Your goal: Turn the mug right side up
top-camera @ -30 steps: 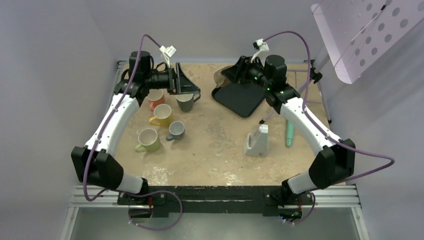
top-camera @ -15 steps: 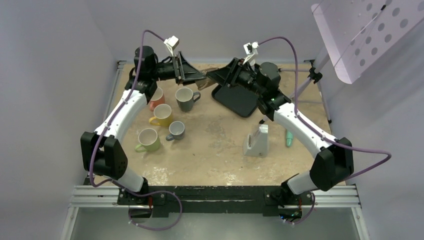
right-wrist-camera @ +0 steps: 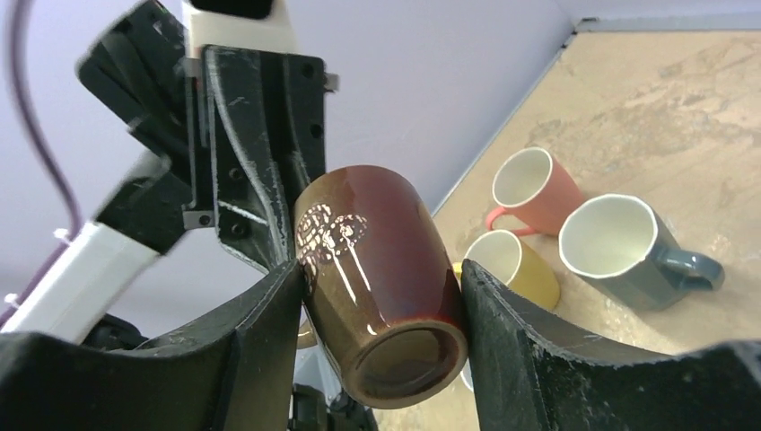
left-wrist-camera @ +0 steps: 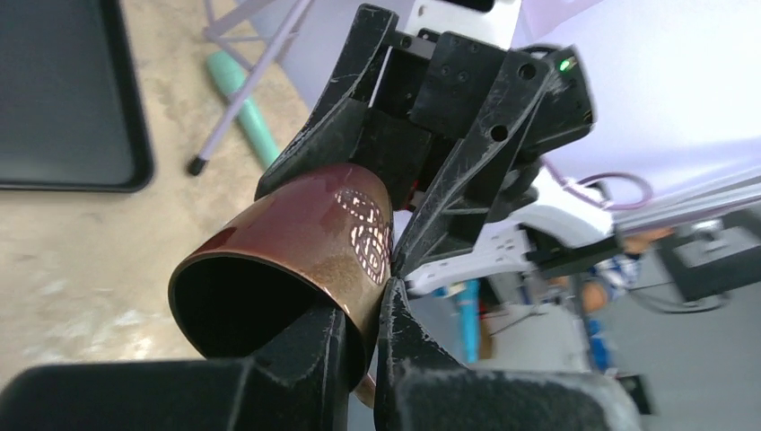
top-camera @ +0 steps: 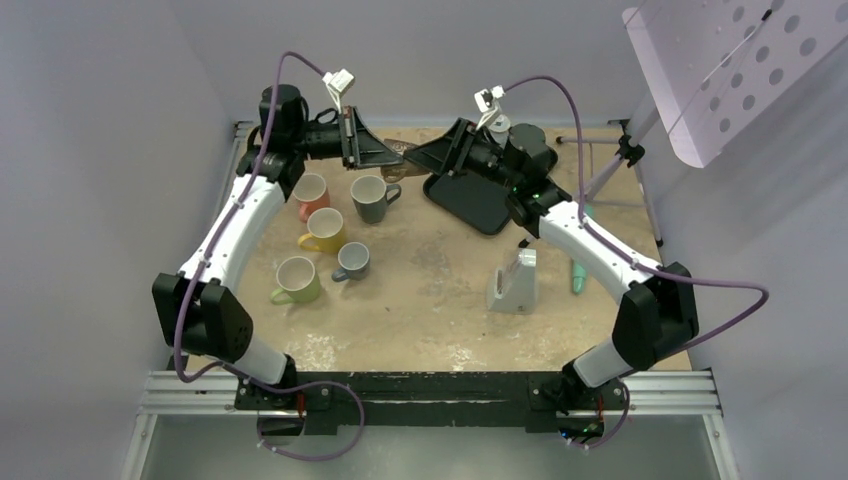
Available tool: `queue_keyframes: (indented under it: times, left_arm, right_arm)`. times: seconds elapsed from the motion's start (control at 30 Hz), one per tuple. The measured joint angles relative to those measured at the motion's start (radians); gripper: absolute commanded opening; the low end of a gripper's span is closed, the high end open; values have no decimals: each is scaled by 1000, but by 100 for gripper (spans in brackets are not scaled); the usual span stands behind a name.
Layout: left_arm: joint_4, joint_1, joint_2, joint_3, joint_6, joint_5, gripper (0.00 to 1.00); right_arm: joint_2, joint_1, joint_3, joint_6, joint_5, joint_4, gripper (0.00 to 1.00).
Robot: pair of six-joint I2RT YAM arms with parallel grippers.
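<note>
A glossy brown mug (top-camera: 407, 160) with a pale pattern hangs on its side in the air above the back of the table, between my two grippers. My left gripper (top-camera: 393, 154) is shut on its rim wall, one finger inside the mouth and one outside, as the left wrist view shows on the mug (left-wrist-camera: 296, 238) and gripper (left-wrist-camera: 366, 301). My right gripper (top-camera: 424, 158) is shut round the mug's body near the base; in the right wrist view the mug's base (right-wrist-camera: 399, 364) faces the camera between the fingers of that gripper (right-wrist-camera: 381, 274).
Several upright mugs stand at the left: salmon (top-camera: 311, 192), dark grey (top-camera: 371, 200), yellow (top-camera: 324, 230), small blue-grey (top-camera: 352, 260), green (top-camera: 296, 281). A black tray (top-camera: 478, 195) lies behind centre. A grey block (top-camera: 513, 282) and a teal pen (top-camera: 579, 265) lie at the right.
The right gripper carried the brown mug up and left from over the tray. The left gripper rose from beside the dark grey mug, met it and closed on the rim.
</note>
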Motion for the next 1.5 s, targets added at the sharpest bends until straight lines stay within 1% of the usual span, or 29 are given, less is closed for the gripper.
queue_keyframes:
  times: [0.07,0.13,0.23,0.33,0.47,0.57,0.63,0.77,0.83,1.1,1.17,1.23,1.3,1.4,1.5]
  left_arm:
    - [-218,-7,-3,72,223,-40,0]
    - [-383,-31,-23,116,432,-118,0]
    - [-601,-105,-66,131,718,-316,0]
    - [-771,-195,-71,130,947,-482,0]
    - [-925,-298,-24,129,1160,-649,0]
    - [-995,-361,27,124,1275,-761,0]
    - [-1014,-418,61,94,1360,-846,0]
    - [-1025,-500,97,4,1468,-927,0]
    - [-1024,-521,114,-24,1499,-950,0]
    - [-968,-537,190,-68,1555,-1027,0]
    - [-948,-537,198,-90,1566,-1031,2]
    - [-927,-539,201,-119,1580,-1031,8]
    - [-917,-541,201,-146,1592,-1030,20]
    - [-910,-542,201,-148,1605,-1030,39]
    - [-923,-542,200,-142,1607,-1024,56]
  right_arm:
    - [-2,2,19,-42,4,-66,64]
    - [-9,3,39,-97,40,-144,64]
    - [-21,-9,68,-180,170,-266,65]
    - [-27,-40,90,-252,288,-371,65]
    - [-27,-62,113,-316,408,-474,65]
    - [-27,-63,134,-351,478,-537,65]
    - [-27,-63,151,-373,517,-573,65]
    - [-23,-67,183,-406,580,-616,65]
    - [-18,-72,191,-416,603,-629,65]
    - [37,-93,192,-436,631,-657,64]
    - [51,-97,192,-439,631,-657,64]
    - [61,-101,192,-441,631,-657,64]
    - [75,-108,192,-444,634,-657,64]
    - [104,-117,200,-451,655,-658,64]
    - [175,-127,259,-465,687,-675,65]
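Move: The brown mug, on its side, is held by both hands. The clear spot for it lies about 7 cm back, 2 cm left and 33 cm below the left hand. Seen from that hand, the small grey mug is 5 cm back and 9 cm left, the yellow mug 1 cm ahead and 14 cm left, the big blue-grey mug 8 cm ahead and 5 cm left. For the right hand, the white mug is some 20 cm ahead, 16 cm right, 32 cm below; the tray's middle 9 cm ahead, 14 cm right. Still pinching the brown mug's rim wall, the left hand takes it out of the right fingers, sinks about 30 cm and backs some 9 cm, swinging its fingers from pointing right to pointing down, then opens at the table. The right fingers loosen slightly and slip free; that hand goes right and forward, then mostly down, towards the white mug on the tray, turning clockwise and tipping its fingers down. ##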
